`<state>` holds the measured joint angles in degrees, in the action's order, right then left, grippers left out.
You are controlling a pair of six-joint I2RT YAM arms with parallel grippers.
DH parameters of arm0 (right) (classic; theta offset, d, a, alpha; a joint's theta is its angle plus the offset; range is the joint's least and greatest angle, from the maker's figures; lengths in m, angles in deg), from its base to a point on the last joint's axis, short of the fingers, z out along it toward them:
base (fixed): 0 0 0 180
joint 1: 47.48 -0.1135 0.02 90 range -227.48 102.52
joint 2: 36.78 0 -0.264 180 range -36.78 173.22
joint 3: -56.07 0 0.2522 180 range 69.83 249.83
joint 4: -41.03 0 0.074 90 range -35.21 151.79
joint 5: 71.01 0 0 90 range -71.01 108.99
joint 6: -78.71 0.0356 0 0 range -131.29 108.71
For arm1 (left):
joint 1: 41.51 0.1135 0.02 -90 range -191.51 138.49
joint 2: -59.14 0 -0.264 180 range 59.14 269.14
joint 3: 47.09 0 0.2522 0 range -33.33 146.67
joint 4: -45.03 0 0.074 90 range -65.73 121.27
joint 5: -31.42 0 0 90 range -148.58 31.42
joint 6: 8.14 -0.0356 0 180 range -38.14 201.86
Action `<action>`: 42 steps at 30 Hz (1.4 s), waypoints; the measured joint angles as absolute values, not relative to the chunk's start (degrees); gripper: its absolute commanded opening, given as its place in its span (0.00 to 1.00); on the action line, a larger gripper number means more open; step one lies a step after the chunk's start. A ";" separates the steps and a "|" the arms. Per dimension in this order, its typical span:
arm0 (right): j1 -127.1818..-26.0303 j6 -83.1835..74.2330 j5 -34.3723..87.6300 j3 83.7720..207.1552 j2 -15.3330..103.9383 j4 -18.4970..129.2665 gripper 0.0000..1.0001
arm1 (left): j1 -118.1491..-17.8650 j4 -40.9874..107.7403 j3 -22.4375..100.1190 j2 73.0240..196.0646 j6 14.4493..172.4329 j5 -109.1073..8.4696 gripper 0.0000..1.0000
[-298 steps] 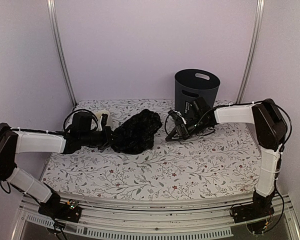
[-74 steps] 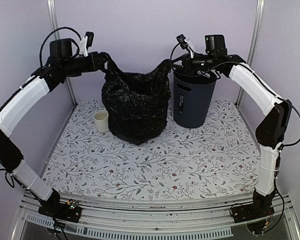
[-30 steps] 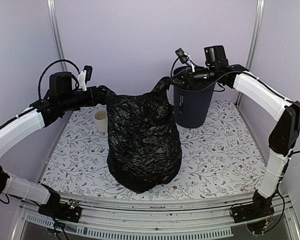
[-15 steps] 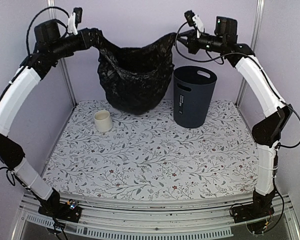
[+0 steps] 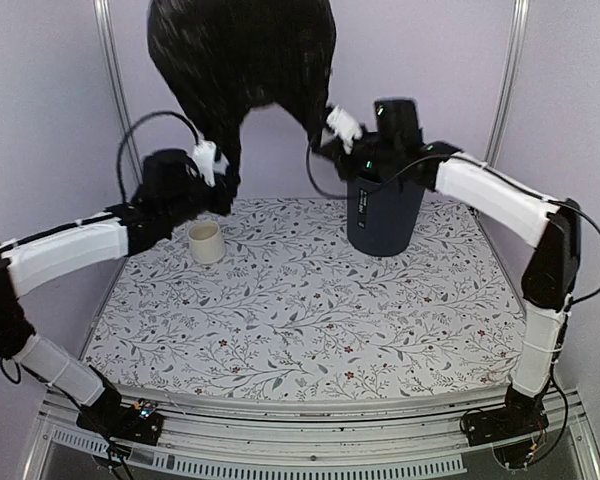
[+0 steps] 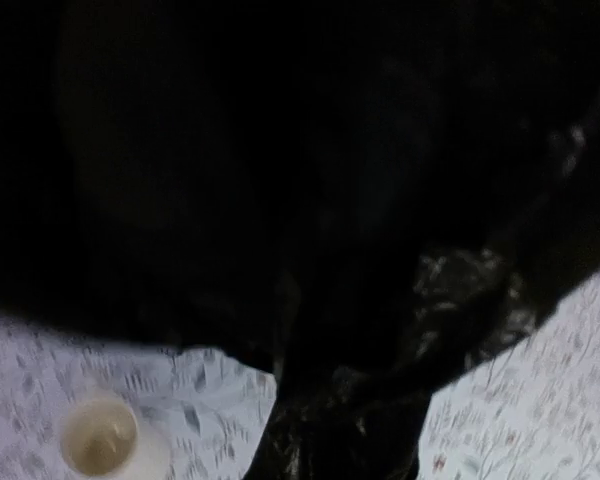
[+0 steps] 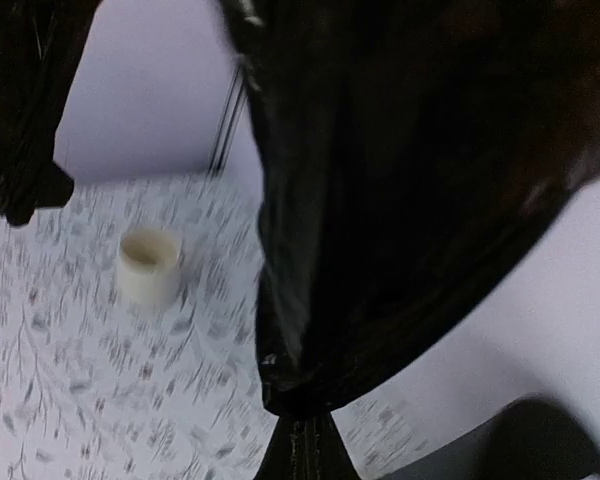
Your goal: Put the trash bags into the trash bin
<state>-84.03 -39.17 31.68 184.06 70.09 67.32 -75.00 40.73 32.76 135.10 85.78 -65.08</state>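
Observation:
The black trash bag (image 5: 242, 50) billows high against the back wall, above both grippers, blurred by motion. My left gripper (image 5: 221, 187) is shut on one edge of it, above the table's left rear. My right gripper (image 5: 330, 135) is shut on the other edge, just left of the dark grey trash bin (image 5: 385, 215), which stands upright at the back right. In the left wrist view the bag (image 6: 280, 150) fills most of the frame and hides the fingers. In the right wrist view the bag (image 7: 430, 150) rises from the pinch point (image 7: 305, 450), with the bin's rim (image 7: 540, 440) at lower right.
A small cream cup (image 5: 205, 241) stands upright at the back left, below my left gripper; it also shows in the left wrist view (image 6: 100, 445) and the right wrist view (image 7: 148, 264). Metal frame posts (image 5: 115, 100) flank the back wall.
Both arms have dropped from high up to about bin-rim height and moved closer together. The bag, which hung below the grippers, now balloons above them.

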 measured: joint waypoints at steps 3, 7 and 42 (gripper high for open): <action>-83.53 -37.79 32.94 169.53 79.14 73.68 0.01 | -74.57 31.41 24.76 146.71 91.07 -63.33 0.00; -82.90 -40.06 46.54 156.83 78.55 90.23 0.01 | -80.10 22.83 15.53 132.63 91.99 -62.04 0.00; -74.77 -30.80 46.49 209.40 83.58 82.86 0.01 | -52.05 15.13 70.96 151.45 103.40 -33.35 0.00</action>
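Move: Both grippers already pinch the trash bag's rim, its body flung up: its middle about 20 cm above the left hand, 11 ahead and 3 right; for the right hand 15 above, 6 ahead, 17 left. The trash bin stands roughly 7 cm ahead and 16 right of the right hand, 28 below; from the left hand, 12 ahead, 36 right, 24 below. The cup is 6 cm ahead, 11 left and 33 below the left hand. Down in a fast whip go both hands, the left over 20 cm and the right about 35, drawing back with the fingers tipping down, then sharply up again. A gentler flap follows: they dip while swinging forward and rise at the end, the left finishing farther left, stretching the rim. Both keep their pinch on the bag. ##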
